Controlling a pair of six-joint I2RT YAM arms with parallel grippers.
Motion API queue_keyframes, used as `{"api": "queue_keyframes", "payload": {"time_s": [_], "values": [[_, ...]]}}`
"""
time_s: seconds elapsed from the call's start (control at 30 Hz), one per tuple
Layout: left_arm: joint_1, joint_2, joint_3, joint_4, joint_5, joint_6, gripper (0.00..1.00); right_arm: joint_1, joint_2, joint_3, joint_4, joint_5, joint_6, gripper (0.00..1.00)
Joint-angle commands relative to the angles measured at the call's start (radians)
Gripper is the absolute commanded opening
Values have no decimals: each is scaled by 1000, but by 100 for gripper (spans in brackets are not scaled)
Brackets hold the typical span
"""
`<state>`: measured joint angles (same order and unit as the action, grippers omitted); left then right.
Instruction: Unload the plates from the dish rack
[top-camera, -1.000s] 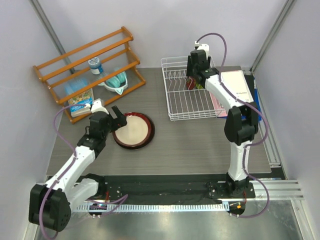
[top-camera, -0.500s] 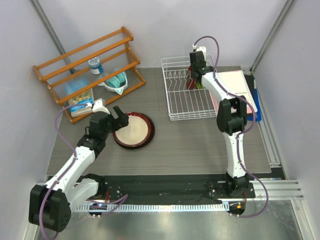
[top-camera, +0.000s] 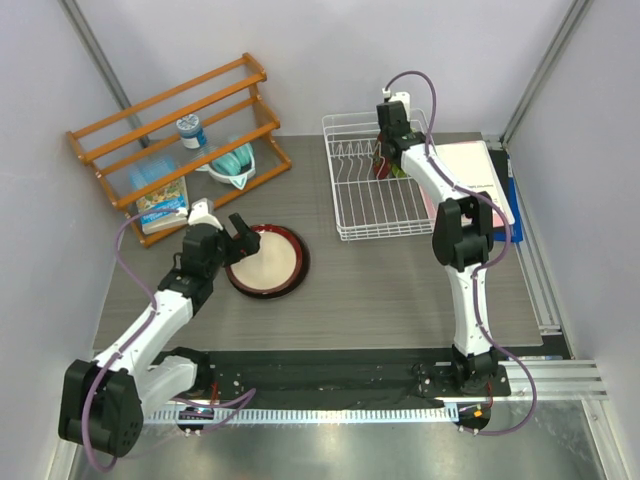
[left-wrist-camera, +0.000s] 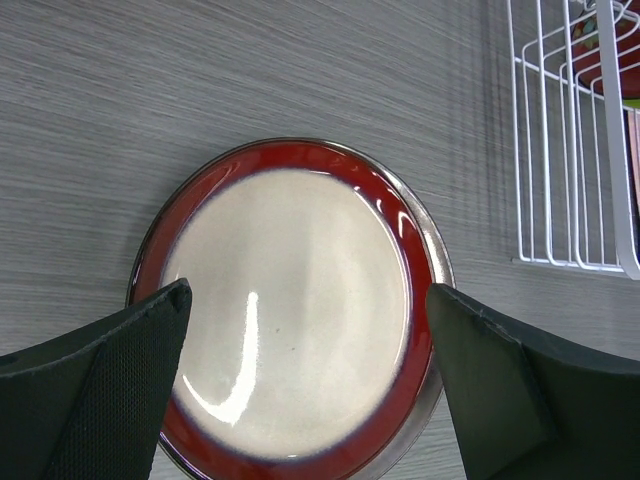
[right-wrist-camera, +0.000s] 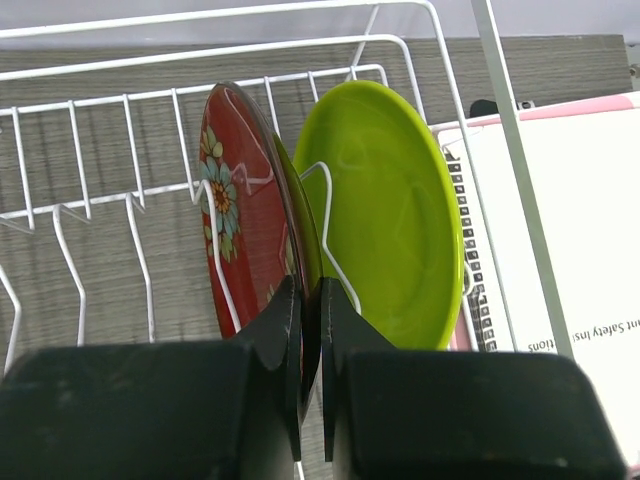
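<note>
The white wire dish rack (top-camera: 365, 218) (right-wrist-camera: 525, 180) stands at the back right. A dark red patterned plate (right-wrist-camera: 228, 190) and a lime green plate (right-wrist-camera: 400, 215) stand upright in it, side by side. My right gripper (top-camera: 384, 158) (right-wrist-camera: 311, 300) is shut on the near rim of the patterned plate. A red-rimmed plate with a cream centre (top-camera: 266, 261) (left-wrist-camera: 290, 310) lies flat on the table, with a darker rim showing under it. My left gripper (top-camera: 238, 232) (left-wrist-camera: 308, 295) hovers open over this plate, its fingers apart on either side.
An orange wooden slatted shelf (top-camera: 170, 125) stands at the back left with a teal item (top-camera: 233, 162) and a packet (top-camera: 160, 206) at its foot. A white and pink booklet (top-camera: 472, 172) lies right of the rack. Walls close in on both sides.
My right gripper has closed on the patterned plate's rim after the arm moved lower into the rack. The left arm has hardly moved.
</note>
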<state>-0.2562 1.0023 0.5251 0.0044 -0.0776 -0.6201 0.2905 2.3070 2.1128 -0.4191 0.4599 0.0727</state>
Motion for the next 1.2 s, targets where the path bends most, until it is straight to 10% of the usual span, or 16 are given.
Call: {"api": "queue_keyframes", "payload": {"time_s": [0.0,0.53,1.17], "values": [[-5,-31,-5,36,15,-4,99,25,-119,-8,55,114,-31,1],[-5,-85,-14,-1,15,-3,99,144,-369,-166,146,425,-174,1],[-28,-30,-37,256,308,-147,100,222,-985,-784,100,-292,294,1]]}}
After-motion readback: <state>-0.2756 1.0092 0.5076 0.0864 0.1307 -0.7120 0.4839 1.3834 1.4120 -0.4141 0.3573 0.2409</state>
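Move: The right hand already pinches the red flowered plate in the dish rack; the plate stack where the others were set down lies about 25 cm back and 28 cm to its left, some 14 cm lower. The green plate stands roughly 3 cm ahead and 4 cm right of this hand, 6 cm lower, and the rack's middle is about 3 cm behind, straight below. For the left hand, open and empty, the stack is about 3 cm ahead, 3 cm right and 12 cm below. Keeping its pinch on the red plate's rim, the right hand first eases up and back to lift the plate out of the rack, then swings back faster, over 20 cm in all, topping out about 18 cm up before it sinks slightly and bends left, towards the stack and the left hand, rolling first right side down, then left, with the fingers tipping up some 10 degrees. Late on, the left hand, still wide open, slides about 4 cm right towards the incoming plate, rolling about 10 degrees right side down. ##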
